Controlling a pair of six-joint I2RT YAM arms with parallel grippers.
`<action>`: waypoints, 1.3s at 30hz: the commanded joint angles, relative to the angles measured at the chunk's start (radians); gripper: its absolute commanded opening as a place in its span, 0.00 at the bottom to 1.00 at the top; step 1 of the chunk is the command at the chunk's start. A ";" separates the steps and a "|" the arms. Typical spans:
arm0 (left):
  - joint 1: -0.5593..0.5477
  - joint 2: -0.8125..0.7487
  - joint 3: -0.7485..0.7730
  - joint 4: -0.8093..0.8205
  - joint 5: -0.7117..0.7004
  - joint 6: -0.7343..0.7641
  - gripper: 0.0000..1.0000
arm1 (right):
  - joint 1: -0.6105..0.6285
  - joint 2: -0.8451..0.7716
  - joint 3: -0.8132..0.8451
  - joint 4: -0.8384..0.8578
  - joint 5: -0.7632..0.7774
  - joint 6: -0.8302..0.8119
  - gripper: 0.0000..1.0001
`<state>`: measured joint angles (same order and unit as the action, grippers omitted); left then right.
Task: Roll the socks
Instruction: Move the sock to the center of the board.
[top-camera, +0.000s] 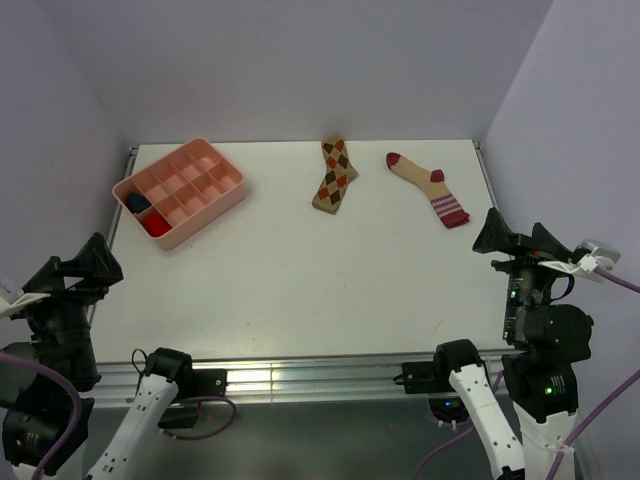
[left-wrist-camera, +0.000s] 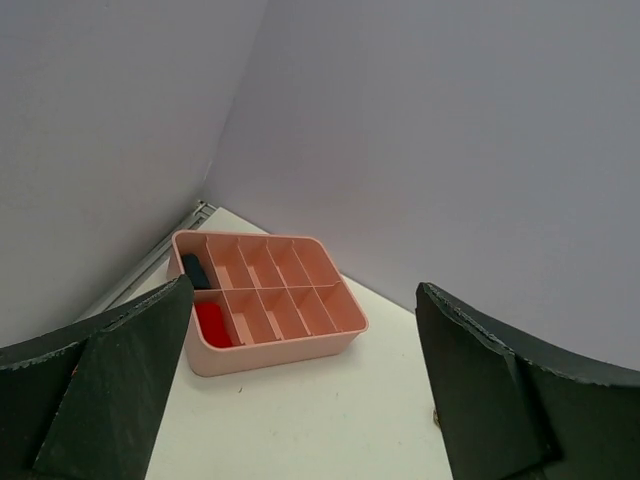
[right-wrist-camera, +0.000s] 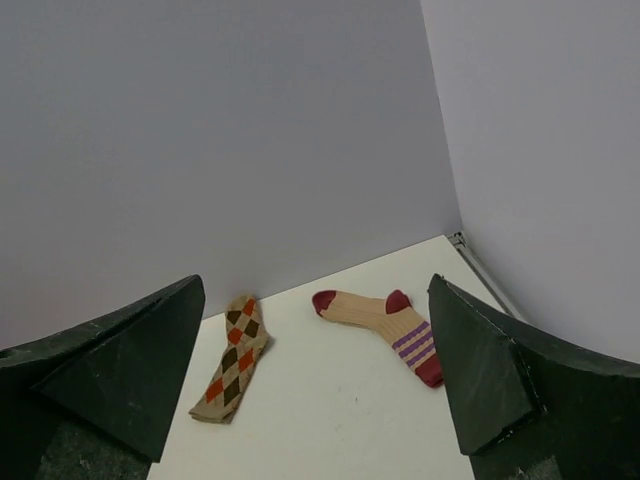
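Observation:
Two socks lie flat at the back of the white table. The argyle sock (top-camera: 335, 174) (right-wrist-camera: 231, 359), tan with brown and orange diamonds, is near the middle. To its right lies the tan sock (top-camera: 430, 187) (right-wrist-camera: 385, 322) with dark red toe and heel and a striped cuff. My left gripper (top-camera: 85, 262) (left-wrist-camera: 300, 400) hovers open at the near left, far from both socks. At the near right my right gripper (top-camera: 515, 238) (right-wrist-camera: 315, 400) is open too, the socks well ahead of it. Nothing sits between either pair of fingers.
A pink divided tray (top-camera: 230, 190) (left-wrist-camera: 345, 330) stands at the back left. A dark bundle (top-camera: 136, 203) (left-wrist-camera: 195, 270) and a red bundle (top-camera: 152, 224) (left-wrist-camera: 212, 325) fill two of its left compartments. Grey walls close in the table on three sides.

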<state>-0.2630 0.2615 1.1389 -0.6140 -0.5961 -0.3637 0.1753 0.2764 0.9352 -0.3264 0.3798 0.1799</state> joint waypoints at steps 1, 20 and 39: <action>-0.002 0.015 0.007 0.049 -0.001 -0.007 1.00 | 0.012 0.003 0.007 0.035 0.033 -0.023 1.00; -0.002 0.131 -0.165 0.137 0.212 -0.107 0.99 | 0.018 0.571 0.143 0.049 -0.375 0.136 1.00; -0.002 0.209 -0.404 0.330 0.243 -0.121 0.99 | 0.196 1.555 0.511 0.132 -0.466 -0.125 0.61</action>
<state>-0.2634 0.4698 0.7650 -0.3721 -0.3637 -0.4835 0.3351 1.7542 1.3655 -0.2211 -0.0731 0.1123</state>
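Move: The argyle sock lies about 40 cm ahead of my right hand, 25 cm to its left and some 41 cm below it, flat near the board's far edge. The striped sock lies to the right of it, roughly 36 cm ahead of my right hand and 2 cm to its left, just as far below. From my left hand the argyle sock is about 44 cm ahead, 41 cm to the right and 42 cm below. I swing my right hand out towards the near, cuff end of the argyle sock, some 29 cm forward, 26 cm down and 21 cm left, tipping the fingers down by about 50 degrees, turning them counter-clockwise and narrowing them to around 60% open, still clear above the board. My left hand eases forward, down and right, fingers wide, nearer the pink box. ##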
